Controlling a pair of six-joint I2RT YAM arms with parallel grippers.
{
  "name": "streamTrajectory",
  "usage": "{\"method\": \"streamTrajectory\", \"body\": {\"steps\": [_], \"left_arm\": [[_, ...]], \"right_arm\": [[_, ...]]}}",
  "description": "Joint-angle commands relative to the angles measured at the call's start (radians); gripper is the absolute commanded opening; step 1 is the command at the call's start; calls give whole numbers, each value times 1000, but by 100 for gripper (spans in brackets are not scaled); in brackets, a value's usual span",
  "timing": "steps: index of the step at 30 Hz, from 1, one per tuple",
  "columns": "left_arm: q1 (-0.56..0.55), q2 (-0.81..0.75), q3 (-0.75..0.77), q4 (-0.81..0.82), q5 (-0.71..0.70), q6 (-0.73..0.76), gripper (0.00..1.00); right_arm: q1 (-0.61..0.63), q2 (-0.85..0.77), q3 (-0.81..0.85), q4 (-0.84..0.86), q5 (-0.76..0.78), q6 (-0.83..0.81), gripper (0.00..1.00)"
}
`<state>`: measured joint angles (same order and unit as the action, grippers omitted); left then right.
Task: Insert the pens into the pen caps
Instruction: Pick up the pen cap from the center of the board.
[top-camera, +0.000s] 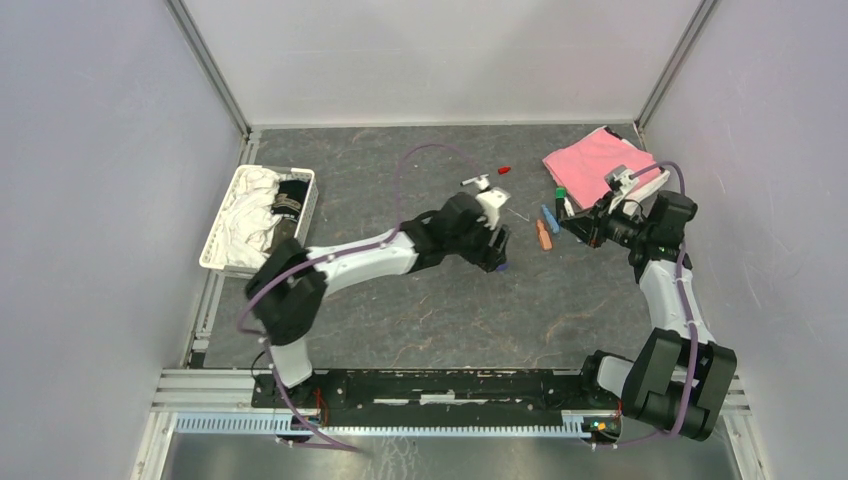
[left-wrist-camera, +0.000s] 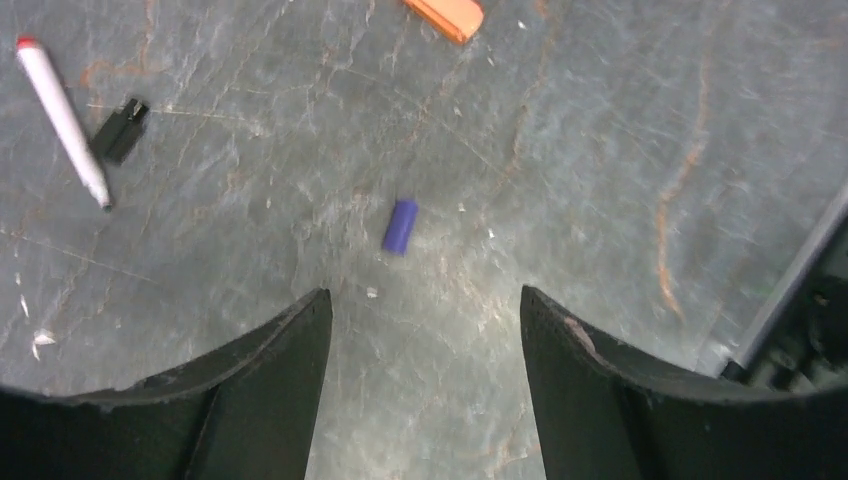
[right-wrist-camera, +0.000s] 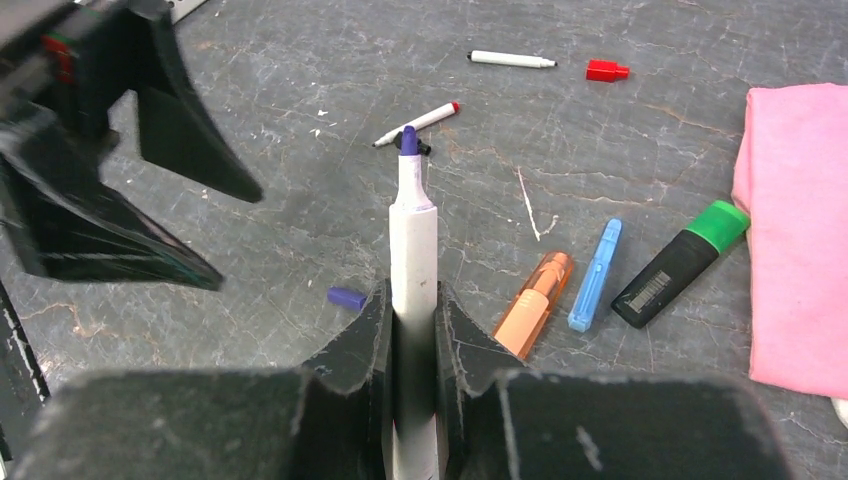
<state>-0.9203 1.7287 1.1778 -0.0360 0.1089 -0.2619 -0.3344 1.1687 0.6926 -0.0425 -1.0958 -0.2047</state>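
My right gripper (right-wrist-camera: 412, 300) is shut on a white-barrelled pen (right-wrist-camera: 413, 230) whose bare purple tip points away from the wrist, toward the left arm. A small blue-purple cap (left-wrist-camera: 400, 226) lies on the table just ahead of my left gripper (left-wrist-camera: 425, 300), which is open and empty. The same cap (right-wrist-camera: 347, 297) shows left of the held pen. On the table lie a red-tipped white pen (left-wrist-camera: 62, 118) beside a black cap (left-wrist-camera: 121, 130), another white pen (right-wrist-camera: 512, 59), a red cap (right-wrist-camera: 606, 70), an orange marker (right-wrist-camera: 533, 303), a blue marker (right-wrist-camera: 596, 273) and a black-and-green marker (right-wrist-camera: 682, 262).
A pink cloth (top-camera: 595, 160) lies at the back right, close behind the right gripper (top-camera: 572, 222). A white basket (top-camera: 225, 215) holding cloths stands at the left edge. The left gripper (top-camera: 497, 250) hangs over the table's middle. Grey walls close in the table.
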Motion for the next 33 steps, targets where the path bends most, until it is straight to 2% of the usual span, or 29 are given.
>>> {"method": "streamTrajectory", "body": {"steps": [1,3,7,10,14,33], "left_arm": [[-67,194,273,-299,-159,126,74],[-81,292,358,-357,-178,151,72],[-86,395,475,-418,-167,194,62],[-85,445,554,-449,-147,219,56],[-85,501,623,-479,-136,236,53],[-86,604,725,-589,-163,256,31]], "right_arm": [[-4,-2,37,-13,-6,-27,0],[-5,3,38,-19,-6,-30,0],[-5,2,38,-21,-6,-32,0],[-5,5,38,-21,-8,-32,0],[-5,7,38,-21,-10,-32,0],[-5,9,38,-22,-24,-30,0]]}}
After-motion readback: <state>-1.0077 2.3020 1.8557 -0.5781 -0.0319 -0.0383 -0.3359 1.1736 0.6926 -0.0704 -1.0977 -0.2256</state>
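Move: The purple pen cap I'm after lies about 12 cm below my left hand, some 5 cm to its right and 2 cm ahead. From that cap, the orange highlighter is roughly 8 cm farther out and 11 cm to the right, with the blue highlighter about 12 cm out and 13 cm right; the black cap sits some 13 cm out and 6 cm left. From my right hand, the purple cap is about 15 cm left, 3 cm back and 17 cm down. I swing my left hand about 5 cm right and a little forward while sinking roughly 10 cm onto the purple cap, slowing sharply once I'm low. My wrist tips some 30 degrees so the fingers point steeply down, and I narrow them from wide open to about a third, one on each side of the cap. ##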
